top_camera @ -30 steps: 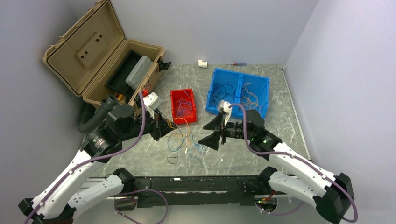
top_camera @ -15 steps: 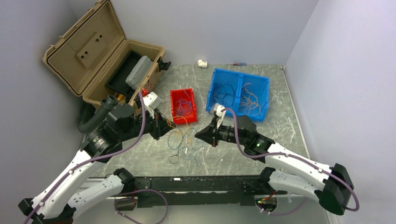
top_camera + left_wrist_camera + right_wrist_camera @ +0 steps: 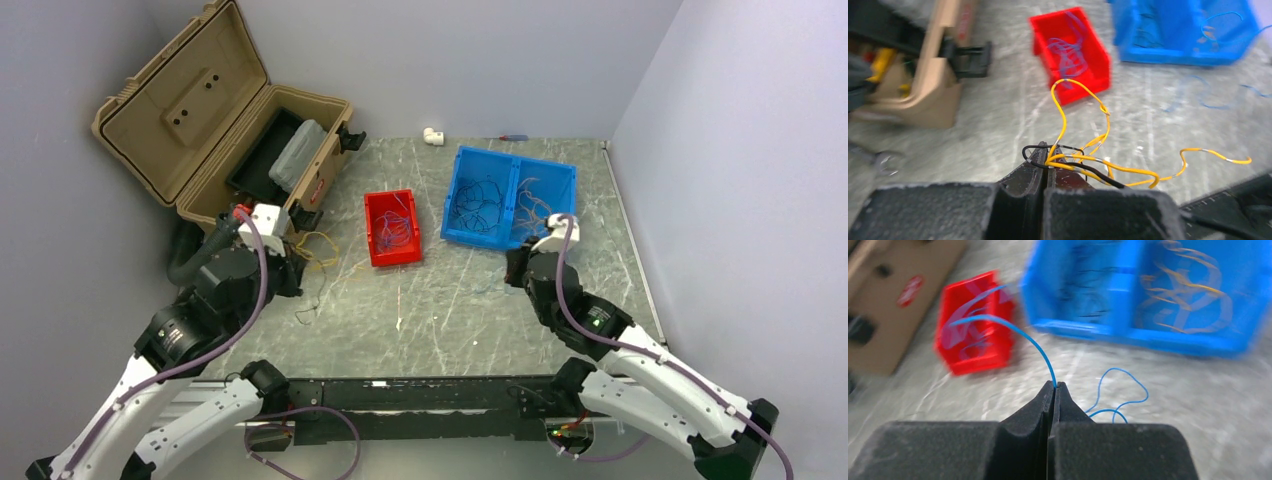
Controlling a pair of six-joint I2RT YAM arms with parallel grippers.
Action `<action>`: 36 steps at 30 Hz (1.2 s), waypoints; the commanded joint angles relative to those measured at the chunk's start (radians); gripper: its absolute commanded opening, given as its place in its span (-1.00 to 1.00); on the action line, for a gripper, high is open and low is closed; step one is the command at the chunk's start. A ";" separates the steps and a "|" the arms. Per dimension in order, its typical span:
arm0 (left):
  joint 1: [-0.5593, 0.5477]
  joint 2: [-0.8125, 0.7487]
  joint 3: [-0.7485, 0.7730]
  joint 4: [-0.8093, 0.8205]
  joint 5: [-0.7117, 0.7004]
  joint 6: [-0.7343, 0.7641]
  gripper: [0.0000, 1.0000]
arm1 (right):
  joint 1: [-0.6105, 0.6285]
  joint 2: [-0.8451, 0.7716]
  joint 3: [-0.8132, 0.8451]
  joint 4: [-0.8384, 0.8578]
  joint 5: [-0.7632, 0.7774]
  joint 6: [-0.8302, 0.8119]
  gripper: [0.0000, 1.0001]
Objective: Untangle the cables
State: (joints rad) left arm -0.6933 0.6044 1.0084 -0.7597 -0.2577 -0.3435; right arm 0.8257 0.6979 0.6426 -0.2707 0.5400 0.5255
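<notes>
My left gripper (image 3: 1048,150) is shut on a bunch of yellow cables (image 3: 1083,100) and a black cable (image 3: 1032,150), which loop out above the table. In the top view it (image 3: 297,262) is at the left, next to the tan case, with the yellow cables (image 3: 318,243) trailing from it. My right gripper (image 3: 1054,386) is shut on a thin blue cable (image 3: 1013,330) that arcs up to the left and loops in the air beside the fingers. It (image 3: 510,268) is in front of the blue bin. A pale mark shows on the table top mid-table.
A red bin (image 3: 392,228) with purple-blue wires stands at mid-table. A blue two-part bin (image 3: 512,197) holds dark and tan wires. The open tan case (image 3: 200,110) fills the back left. A white fitting (image 3: 432,135) lies by the far wall.
The right gripper shut on the blue cable and drew back to the right. The left gripper moved left with the yellow cables. The tangle at mid-table has come apart.
</notes>
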 commanded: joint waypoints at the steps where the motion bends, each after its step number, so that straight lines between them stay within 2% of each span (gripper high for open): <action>1: -0.002 -0.018 0.062 -0.138 -0.323 -0.024 -1.00 | -0.041 -0.021 0.081 -0.351 0.391 0.255 -1.00; 5: -0.003 -0.024 0.090 -0.206 -0.441 -0.040 -1.00 | -0.081 -0.037 0.098 -0.454 0.415 0.327 -1.00; 11: -0.003 -0.033 0.119 -0.278 -0.578 -0.110 -1.00 | -0.127 -0.064 0.100 -0.486 0.419 0.339 -1.00; 13: -0.003 -0.046 0.108 -0.244 -0.542 -0.090 -1.00 | -0.133 -0.074 0.092 -0.425 0.357 0.261 -1.00; 18: -0.002 -0.085 0.025 -0.065 -0.310 0.006 -1.00 | -0.135 -0.061 0.094 -0.283 0.112 0.120 -1.00; 23: -0.002 -0.054 0.009 0.010 -0.178 0.039 -1.00 | -0.135 -0.040 0.132 -0.077 -0.292 -0.029 -1.00; 25: -0.002 -0.031 0.018 0.014 -0.146 0.050 -1.00 | -0.133 -0.036 0.148 -0.015 -0.358 -0.040 -1.00; 31: -0.003 -0.013 0.011 0.027 -0.066 0.059 -1.00 | -0.145 0.088 0.351 -0.116 -0.103 -0.115 -1.00; 36: -0.002 -0.030 -0.013 0.035 -0.043 0.063 -1.00 | -0.236 0.226 0.525 -0.188 -0.088 -0.213 -1.00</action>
State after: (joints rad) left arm -0.6933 0.5903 1.0054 -0.7727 -0.3504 -0.3000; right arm 0.6582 0.8452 1.0515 -0.4191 0.4107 0.4213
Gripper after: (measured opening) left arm 0.031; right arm 0.010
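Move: The blue cable is already free in my right fingers. The blue bin's middle lies about 17 cm ahead of my right hand, 3 cm to its right and 18 cm below. The red bin is some 12 cm ahead and 21 cm to the left. From my left hand, holding the yellow and black cables, the blue bin is roughly 21 cm ahead and 37 cm right, the red bin 14 cm ahead and 14 cm right. I swing both hands outward, away from each other: my right about 12 cm right while turning some 30 degrees clockwise, my left about 10 cm left, turning counter-clockwise. Then both come back nearly to where they began, and my right lifts the blue cable about 11 cm with a slight forward reach. Both grippers stay shut on their cables. ##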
